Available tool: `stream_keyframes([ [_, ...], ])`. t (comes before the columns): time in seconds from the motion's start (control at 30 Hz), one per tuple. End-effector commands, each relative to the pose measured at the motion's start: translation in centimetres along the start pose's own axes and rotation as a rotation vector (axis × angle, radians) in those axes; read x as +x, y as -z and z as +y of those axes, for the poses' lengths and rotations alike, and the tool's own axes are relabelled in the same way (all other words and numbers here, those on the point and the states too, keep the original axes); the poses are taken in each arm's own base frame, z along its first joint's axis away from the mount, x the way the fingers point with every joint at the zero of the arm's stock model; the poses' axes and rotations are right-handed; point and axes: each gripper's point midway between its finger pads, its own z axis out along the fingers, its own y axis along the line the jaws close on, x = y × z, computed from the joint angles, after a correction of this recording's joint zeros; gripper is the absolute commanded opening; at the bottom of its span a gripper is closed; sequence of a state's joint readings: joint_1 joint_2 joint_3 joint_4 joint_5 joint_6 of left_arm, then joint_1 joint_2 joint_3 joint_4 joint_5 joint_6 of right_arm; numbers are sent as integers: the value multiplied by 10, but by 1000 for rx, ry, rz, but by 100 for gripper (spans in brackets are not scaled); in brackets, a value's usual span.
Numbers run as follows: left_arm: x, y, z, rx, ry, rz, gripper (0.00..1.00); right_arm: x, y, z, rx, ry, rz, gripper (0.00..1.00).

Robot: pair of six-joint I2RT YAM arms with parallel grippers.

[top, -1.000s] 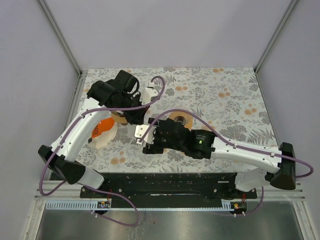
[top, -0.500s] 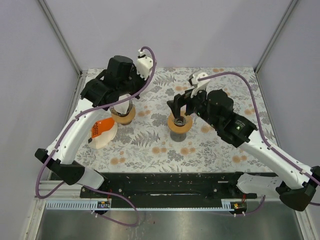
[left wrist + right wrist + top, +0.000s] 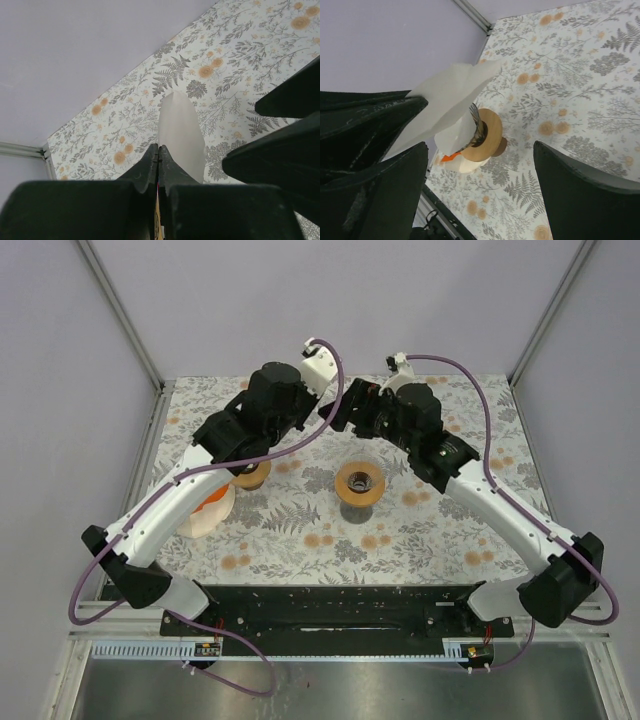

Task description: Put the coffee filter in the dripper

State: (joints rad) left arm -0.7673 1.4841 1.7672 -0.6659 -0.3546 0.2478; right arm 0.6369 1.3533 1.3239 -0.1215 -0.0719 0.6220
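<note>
My left gripper (image 3: pixel 158 147) is shut on a white paper coffee filter (image 3: pixel 181 135) and holds it in the air above the back of the table. In the right wrist view the filter (image 3: pixel 450 95) hangs from the left gripper's black fingers (image 3: pixel 370 120). My right gripper (image 3: pixel 480 195) is open, its fingers both off to one side of the filter and not touching it. In the top view both grippers meet at the back centre, left (image 3: pixel 322 412) and right (image 3: pixel 347 412). A tan wooden-ringed dripper (image 3: pixel 360 482) stands on the table in front of them.
A second wooden-ringed dripper (image 3: pixel 250 476) stands under the left arm, also in the right wrist view (image 3: pixel 487 135). An orange and white filter pack (image 3: pixel 205 505) lies to its left. The floral tablecloth (image 3: pixel 450 440) ends at metal posts at the back corners.
Both arms rose and swung to the back centre. The left gripper lifted the filter up from the left dripper area. The right gripper left the centre dripper and now faces the left one.
</note>
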Motion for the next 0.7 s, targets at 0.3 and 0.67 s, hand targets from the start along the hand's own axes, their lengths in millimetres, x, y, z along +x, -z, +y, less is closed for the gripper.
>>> stream_keyframes([
  [0.3, -13, -3, 0, -70, -55, -43, 0, -44, -22, 36, -190, -212, -103, 87],
  [0.67, -19, -4, 2, -87, -57, -52, 0, -16, -45, 29, -218, -263, 4, 59],
])
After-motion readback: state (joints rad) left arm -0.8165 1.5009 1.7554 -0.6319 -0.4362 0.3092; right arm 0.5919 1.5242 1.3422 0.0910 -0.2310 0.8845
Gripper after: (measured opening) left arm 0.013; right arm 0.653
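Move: The coffee filter, pinched in the left hand, has its middle about 5 cm to the right hand's left, 3 cm ahead and just below it; from the left hand it lies roughly 3 cm ahead, 2 cm right and 3 cm below. The waiting dripper stands some 20 cm below the right hand, level with it and about 4 cm to its right. The other dripper, already with a filter, is some 20 cm left and 20 cm below. The right hand reaches left and forward, about 5 cm in all, to the free side of the coffee filter, rising some 2 cm and then sinking just below its starting height, while it rolls about 15 degrees so that its left side lifts. Its wide-open fingers narrow to about two thirds open around the paper without pinching it, one finger crossing the filter's upper face, while the left hand keeps its shut grip and eases about 1 cm right. ##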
